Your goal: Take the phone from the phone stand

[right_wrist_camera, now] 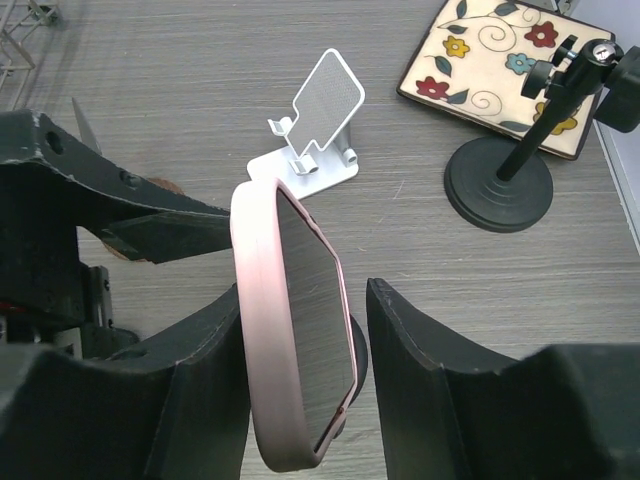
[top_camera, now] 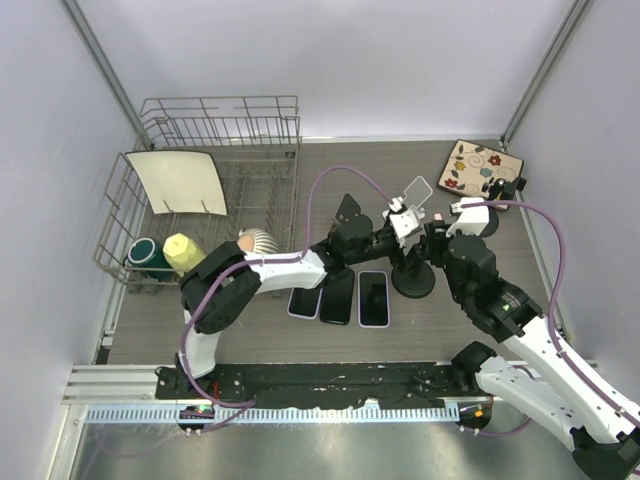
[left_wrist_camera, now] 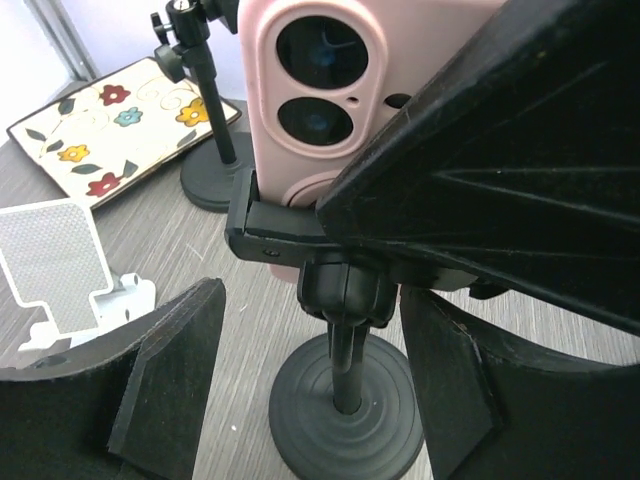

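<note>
A phone in a pink case (right_wrist_camera: 290, 330) stands almost upright in the black clamp (left_wrist_camera: 280, 225) of the phone stand (left_wrist_camera: 345, 410), whose round base (top_camera: 413, 280) rests on the table. My right gripper (right_wrist_camera: 305, 295) straddles the phone. Its left finger lies against the phone's pink back, and a narrow gap separates the right finger from the screen. My left gripper (left_wrist_camera: 315, 300) is open around the top of the stand's pole, and neither finger touches it. In the top view both grippers meet over the stand and hide the phone.
A white mesh phone holder (top_camera: 418, 190) and a second black stand (top_camera: 480, 220) stand just behind. A floral mat (top_camera: 483, 168) lies at the back right. Three phones (top_camera: 340, 295) lie flat left of the stand's base. A wire dish rack (top_camera: 200, 190) fills the left side.
</note>
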Action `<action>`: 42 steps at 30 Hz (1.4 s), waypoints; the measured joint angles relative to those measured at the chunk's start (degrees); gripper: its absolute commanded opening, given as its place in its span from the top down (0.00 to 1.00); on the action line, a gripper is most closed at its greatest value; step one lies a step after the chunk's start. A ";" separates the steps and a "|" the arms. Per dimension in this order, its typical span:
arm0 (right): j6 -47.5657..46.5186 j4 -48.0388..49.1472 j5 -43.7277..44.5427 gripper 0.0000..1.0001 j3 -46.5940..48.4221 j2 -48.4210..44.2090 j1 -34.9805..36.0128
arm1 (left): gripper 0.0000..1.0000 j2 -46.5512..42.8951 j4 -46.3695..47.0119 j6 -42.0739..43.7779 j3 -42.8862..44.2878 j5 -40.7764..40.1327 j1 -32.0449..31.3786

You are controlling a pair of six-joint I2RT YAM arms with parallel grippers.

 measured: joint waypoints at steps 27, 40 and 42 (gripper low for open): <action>-0.59 0.70 1.42 0.70 0.07 1.70 -0.22 | 1.00 3.39 4.61 -4.63 0.00 2.49 -0.83; -4.24 -1.84 0.98 0.99 1.77 2.08 -0.35 | 1.00 2.25 4.02 -9.42 -0.81 -7.89 -2.34; -4.46 -2.54 0.46 0.99 2.67 2.99 -0.48 | 1.00 1.68 2.91 -10.84 -0.81 -10.16 -2.71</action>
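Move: Just right of the left fingertips, about 2 cm right and 1 cm down and back, is the neck of the black phone stand. From the left hand, the white stand is roughly 15 cm ahead and 2 cm right; the nearest lying phone is 6 cm back and 8 cm left, some 13 cm below. The right hand has the clamped phone at its open fingers, its middle 3 cm ahead and 1 cm left; an empty black stand is about 14 cm ahead and 16 cm right, 10 cm below. Easing about 1.5 cm right and 1 cm down, the left hand shuts its fingers on the stand's neck just under the clamp joint, then keeps that grip while edging back forward and turning some 10 degrees, tips dipping. The right hand stays nearly in place and closes in two stages, pinching the phone by its near edge, then rolls slightly, left side down. ##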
